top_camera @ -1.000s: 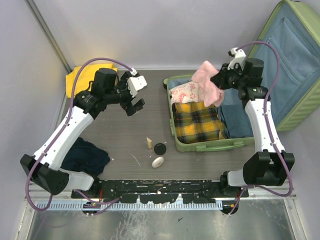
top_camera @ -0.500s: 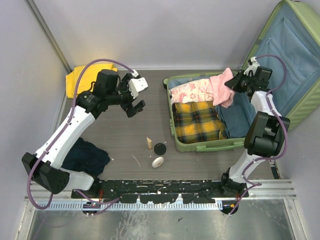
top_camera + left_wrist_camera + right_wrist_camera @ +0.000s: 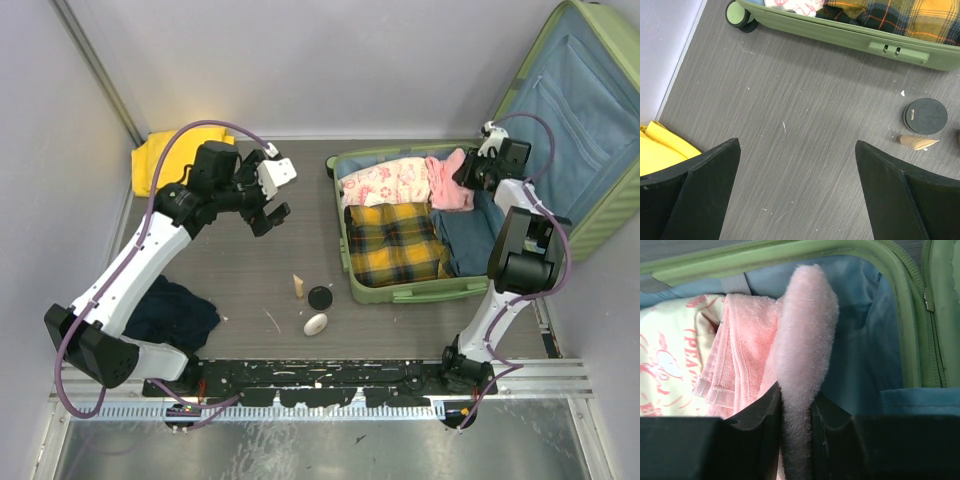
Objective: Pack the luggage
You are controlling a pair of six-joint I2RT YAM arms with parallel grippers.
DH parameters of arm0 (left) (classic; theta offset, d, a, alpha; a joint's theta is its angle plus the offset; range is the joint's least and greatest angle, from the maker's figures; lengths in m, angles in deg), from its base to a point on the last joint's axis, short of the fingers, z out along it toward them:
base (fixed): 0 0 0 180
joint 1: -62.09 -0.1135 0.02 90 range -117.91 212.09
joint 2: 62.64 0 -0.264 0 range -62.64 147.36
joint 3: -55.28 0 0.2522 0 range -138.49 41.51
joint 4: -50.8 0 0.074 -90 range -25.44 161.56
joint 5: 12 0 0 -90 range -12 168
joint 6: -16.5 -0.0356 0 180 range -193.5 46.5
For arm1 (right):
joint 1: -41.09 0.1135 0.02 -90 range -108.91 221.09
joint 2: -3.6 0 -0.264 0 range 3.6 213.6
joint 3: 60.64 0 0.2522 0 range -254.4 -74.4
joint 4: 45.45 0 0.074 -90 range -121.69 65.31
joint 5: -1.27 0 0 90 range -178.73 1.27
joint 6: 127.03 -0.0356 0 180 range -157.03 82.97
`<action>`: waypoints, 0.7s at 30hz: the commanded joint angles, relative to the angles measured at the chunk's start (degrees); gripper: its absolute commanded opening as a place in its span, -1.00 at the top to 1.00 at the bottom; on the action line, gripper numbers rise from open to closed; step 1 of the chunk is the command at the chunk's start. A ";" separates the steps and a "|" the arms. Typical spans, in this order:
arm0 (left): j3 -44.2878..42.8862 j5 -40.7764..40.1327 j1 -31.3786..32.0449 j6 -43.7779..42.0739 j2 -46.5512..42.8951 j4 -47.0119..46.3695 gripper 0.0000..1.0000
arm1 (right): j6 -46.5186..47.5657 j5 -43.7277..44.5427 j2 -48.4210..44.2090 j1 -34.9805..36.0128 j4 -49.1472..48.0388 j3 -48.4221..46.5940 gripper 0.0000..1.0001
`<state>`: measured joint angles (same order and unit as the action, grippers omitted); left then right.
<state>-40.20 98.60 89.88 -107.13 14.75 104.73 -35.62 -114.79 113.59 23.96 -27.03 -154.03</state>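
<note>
The luggage [image 3: 420, 290], a light-green suitcase with blue lining, lies open at the right with its lid [image 3: 585, 110] leaning back. My right gripper [image 3: 468, 172] is over its far right corner, shut on a pink towel [image 3: 447, 180]. In the right wrist view the pink towel [image 3: 805, 330] is pinched between the fingers of my right gripper [image 3: 796, 395] and drapes onto the clothes in the luggage [image 3: 905, 340]. My left gripper [image 3: 272, 215] hangs open over bare table left of the suitcase. The left wrist view shows my left gripper [image 3: 797, 145] holding nothing, the luggage [image 3: 840, 35] beyond it.
Inside the suitcase lie a yellow plaid garment [image 3: 395, 242], a white floral cloth [image 3: 385, 182] and a blue garment [image 3: 470, 240]. On the table sit a black round disc [image 3: 320, 297], a wooden cone [image 3: 298, 287], a white oval [image 3: 316, 324], a yellow cloth [image 3: 165, 155] and a dark blue cloth [image 3: 175, 312].
My right gripper has carried the pink towel right and down into the suitcase's far right corner, where it now rests on the clothes. The left arm has barely moved.
</note>
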 commanded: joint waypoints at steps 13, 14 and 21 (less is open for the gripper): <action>-1.86 -9.79 -2.45 7.95 4.44 -3.19 -0.96 | 13.19 9.59 -7.61 2.22 3.27 -8.10 -0.73; -2.84 -10.03 -3.31 9.41 5.67 -3.03 -0.96 | 13.75 9.81 -8.01 2.26 3.99 -8.61 -0.79; -10.80 -10.01 -12.71 18.41 16.58 -2.19 -0.96 | 14.85 4.83 -10.19 2.31 13.78 -13.18 -0.86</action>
<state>-45.55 89.66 81.80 -95.28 27.62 104.24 -22.06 -106.07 107.63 26.28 -18.74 -163.26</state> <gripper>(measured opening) 0.982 0.915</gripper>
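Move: The right hand still grips the pink towel over its spot in the suitcase, whose middle is about 2 cm back, 3 cm left and 5 cm below. From that hand the floral bundle lies level, about 21 cm left; the plaid shirt 15 cm back and 18 cm left; the blue garment straight back some 14 cm, all slightly lower. From the open left hand, the yellow cloth lies about 24 cm ahead, 26 cm left and 24 cm below. Right fingers open off the pink towel, then rise 9 cm; left hand goes forward-left, down towards yellow cloth. ##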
